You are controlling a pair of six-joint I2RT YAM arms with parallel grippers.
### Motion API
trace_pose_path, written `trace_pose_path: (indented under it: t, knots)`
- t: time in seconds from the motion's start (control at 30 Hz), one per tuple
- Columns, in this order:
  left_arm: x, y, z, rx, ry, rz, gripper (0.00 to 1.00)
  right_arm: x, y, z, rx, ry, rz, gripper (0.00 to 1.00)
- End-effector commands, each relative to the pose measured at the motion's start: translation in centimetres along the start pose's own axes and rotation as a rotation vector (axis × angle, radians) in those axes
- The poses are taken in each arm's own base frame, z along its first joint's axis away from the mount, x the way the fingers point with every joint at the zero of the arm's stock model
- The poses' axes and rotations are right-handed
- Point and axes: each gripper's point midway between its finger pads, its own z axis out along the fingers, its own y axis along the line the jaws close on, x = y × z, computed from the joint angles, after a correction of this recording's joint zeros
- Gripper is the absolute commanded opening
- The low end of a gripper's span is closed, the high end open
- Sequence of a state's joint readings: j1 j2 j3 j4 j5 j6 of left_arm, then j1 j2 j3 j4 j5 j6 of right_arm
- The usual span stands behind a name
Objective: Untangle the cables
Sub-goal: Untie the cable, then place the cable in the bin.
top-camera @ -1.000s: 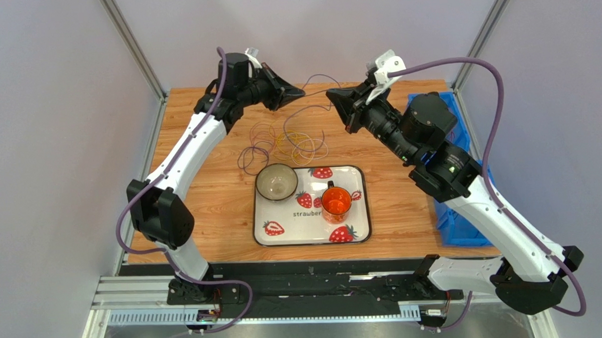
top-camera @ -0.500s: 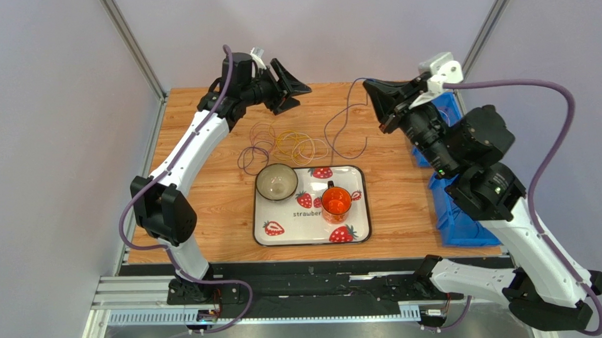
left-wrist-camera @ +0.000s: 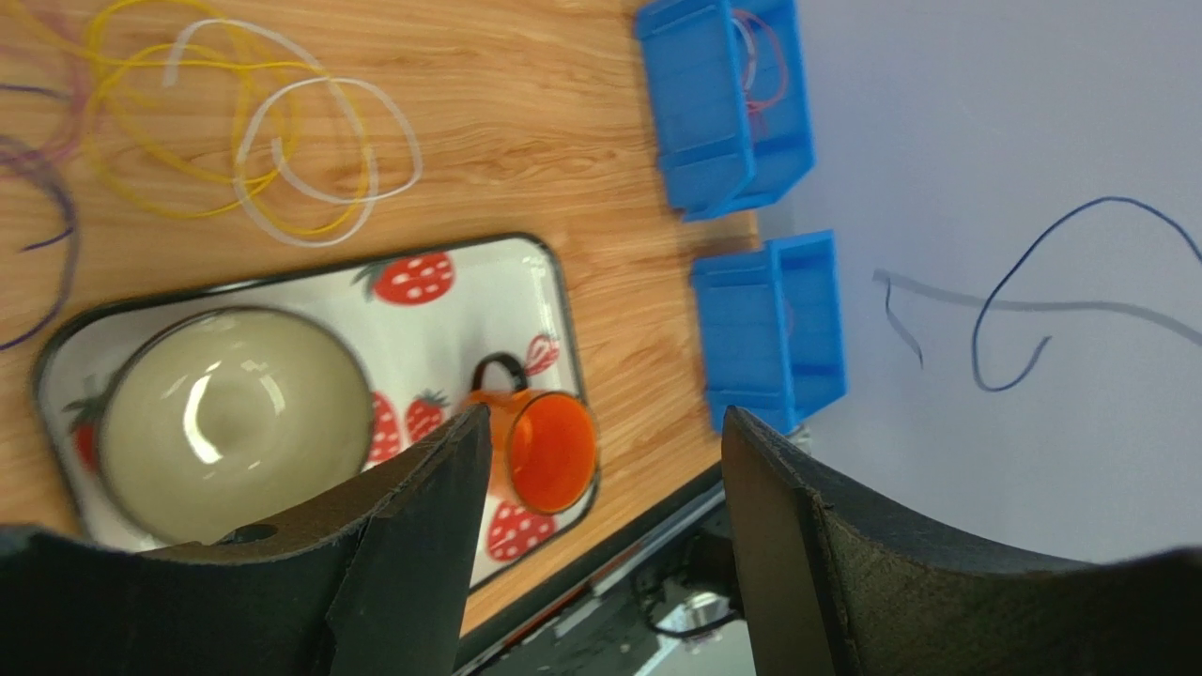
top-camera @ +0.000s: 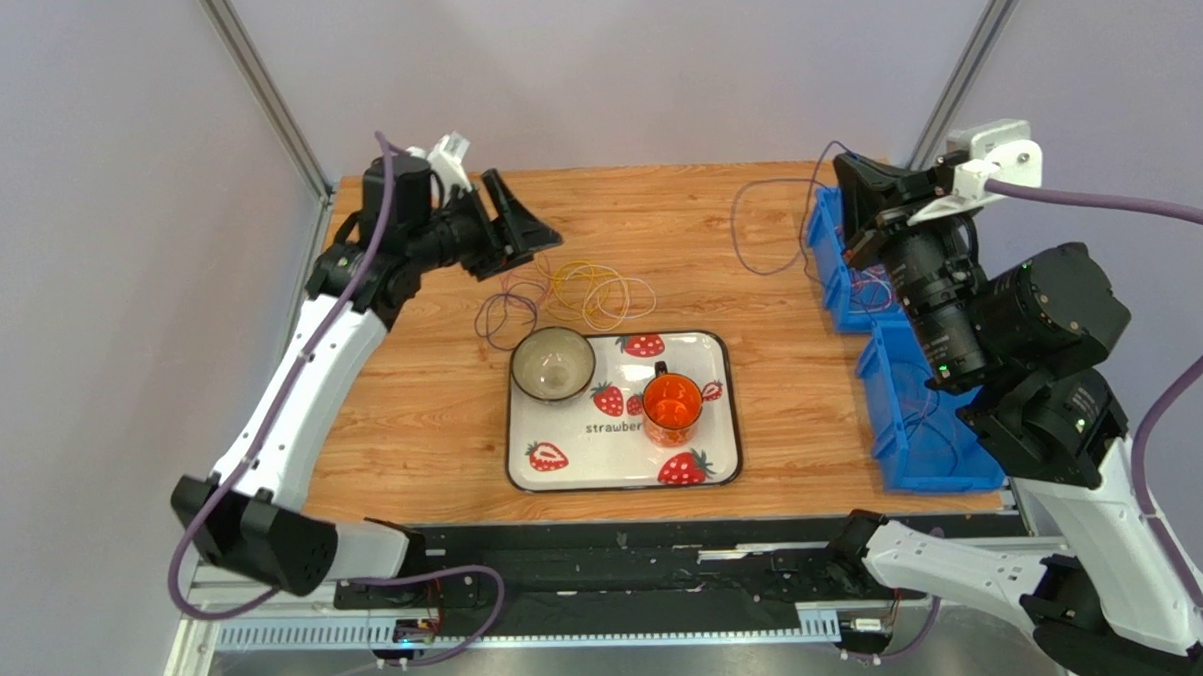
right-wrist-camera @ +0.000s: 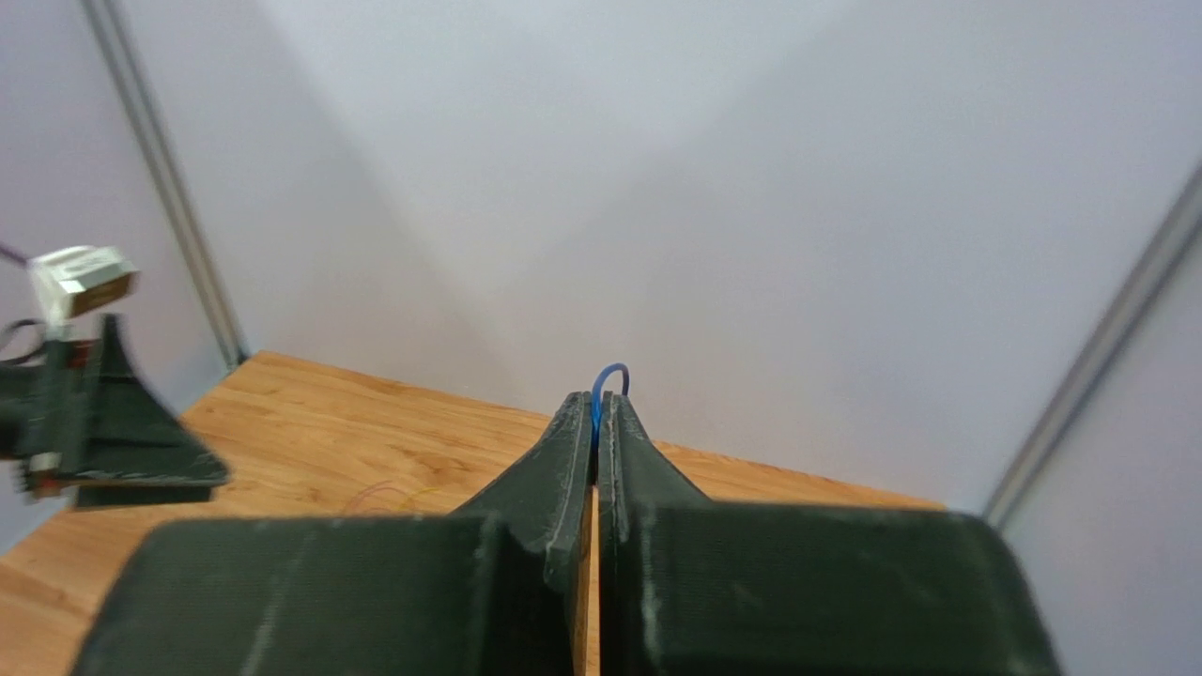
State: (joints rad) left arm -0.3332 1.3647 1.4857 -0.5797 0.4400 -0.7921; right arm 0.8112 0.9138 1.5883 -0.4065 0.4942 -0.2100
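A tangle of cables (top-camera: 569,291), purple, orange and yellow loops, lies on the wooden table behind the tray; the yellow and pale loops show in the left wrist view (left-wrist-camera: 240,127). My right gripper (top-camera: 846,195) is shut on one purple-blue cable (top-camera: 736,225), lifted off the pile and hanging in the air beside the far blue bin. Its tip sticks out above the closed fingertips (right-wrist-camera: 610,373). It also shows against the wall in the left wrist view (left-wrist-camera: 1037,296). My left gripper (top-camera: 526,228) is open and empty, hovering just left of the pile.
A strawberry tray (top-camera: 718,469) holds a glass bowl (top-camera: 552,364) and an orange cup (top-camera: 670,406). Two blue bins (top-camera: 838,262) (top-camera: 919,417) stand at the table's right edge, the far one with thin wires in it. Metal frame posts stand at the back corners.
My right gripper swung right, carrying the purple-blue cable away from the pile to above the blue bins. My left gripper let go, opened and drew back left and lower.
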Motion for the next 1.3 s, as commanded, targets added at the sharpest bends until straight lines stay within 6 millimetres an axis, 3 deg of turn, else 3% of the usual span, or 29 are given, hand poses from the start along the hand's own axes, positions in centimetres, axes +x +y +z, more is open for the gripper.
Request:
trace_pose_path:
  t: [0.0, 0.23, 0.5, 0.63, 0.67, 0.73, 0.77, 0.8, 0.83, 0.87, 0.9, 0.93, 0.97, 1.0, 1.03, 1.17, 1.27]
  knots:
    - [2.4, 3.7, -4.6, -0.125, 0.002, 0.117, 0.69, 0.6, -4.3, -1.8, 0.193, 0.035, -0.063, 0.00]
    - [5.5, 7.8, -9.7, -0.293, -0.007, 0.255, 0.69, 1.1, -7.2, -2.5, 0.367, 0.074, -0.118, 0.00]
    - [8.4, 12.4, -11.7, -0.423, -0.019, 0.317, 0.69, 1.9, -9.8, -2.5, 0.565, 0.164, -0.191, 0.00]
    - [8.9, 13.2, -12.1, -0.444, -0.017, 0.341, 0.69, 2.4, -10.4, -1.8, 0.610, 0.220, -0.218, 0.00]
    - [9.0, 13.3, -12.1, -0.445, -0.016, 0.348, 0.69, 3.7, -10.7, -1.2, 0.621, 0.277, -0.262, 0.00]
    - [9.2, 13.9, -12.1, -0.456, -0.013, 0.362, 0.69, 3.1, -11.0, -0.6, 0.615, 0.286, -0.220, 0.00]
    - [9.3, 14.1, -12.0, -0.462, -0.011, 0.365, 0.69, 5.3, -11.9, 0.1, 0.642, 0.386, -0.276, 0.00]
    - [9.4, 14.6, -12.1, -0.480, -0.012, 0.364, 0.69, 4.0, -11.9, 0.7, 0.610, 0.350, -0.188, 0.00]
    - [9.4, 14.6, -12.2, -0.481, -0.022, 0.354, 0.69, 4.4, -12.3, 1.1, 0.609, 0.375, -0.158, 0.00]
    - [9.4, 14.4, -12.1, -0.471, -0.023, 0.356, 0.69, 5.1, -14.7, 0.2, 0.669, 0.425, -0.120, 0.00]
    - [9.5, 14.2, -12.0, -0.455, -0.023, 0.362, 0.69, 6.5, -13.5, 2.2, 0.550, 0.459, -0.034, 0.00]
    - [9.4, 14.1, -12.1, -0.449, -0.034, 0.368, 0.69, 5.1, -13.8, 2.4, 0.551, 0.409, 0.072, 0.00]
    - [9.3, 14.1, -12.2, -0.451, -0.041, 0.368, 0.69, 5.5, -15.6, 1.5, 0.595, 0.431, 0.115, 0.00]
    - [9.3, 14.3, -12.2, -0.457, -0.049, 0.368, 0.69, 6.5, -15.0, 2.6, 0.526, 0.460, 0.173, 0.00]
    - [9.2, 14.2, -12.3, -0.453, -0.064, 0.372, 0.69, 5.9, -15.4, 2.5, 0.538, 0.439, 0.224, 0.00]
    - [9.1, 14.1, -12.6, -0.450, -0.093, 0.377, 0.69, 7.5, -17.4, 1.1, 0.617, 0.491, 0.244, 0.00]
    - [9.0, 14.1, -12.8, -0.448, -0.109, 0.382, 0.69, 8.0, -17.7, 0.0, 0.640, 0.499, 0.240, 0.00]
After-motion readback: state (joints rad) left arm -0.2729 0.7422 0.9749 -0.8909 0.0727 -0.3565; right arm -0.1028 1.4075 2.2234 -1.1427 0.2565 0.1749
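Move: The right hand, shut on a blue cable and held high, has the far blue bin it is heading for about 25 cm ahead, 21 cm to its right and some 49 cm below. The near blue bin stands level with the hand fore and aft, about 23 cm to its right; the yellow and white cables lie roughly 22 cm ahead and 22 cm to its left, on the table. From the open left hand the far bin is about 17 cm ahead, 54 cm right and 30 cm lower. Keeping its pinch on the blue cable, the right hand carries it some 18 cm to the right towards the far blue bin, pushing forward late in the sweep and sinking about 7 cm as the wrist swings some 40 degrees clockwise and tips the fingers down. Meanwhile the empty left hand, its fingers staying open, draws back, to its left and down by 11 to 14 cm each way, away from the remaining cables, rolling so that its left side rises about 30 degrees, then all but stops. ##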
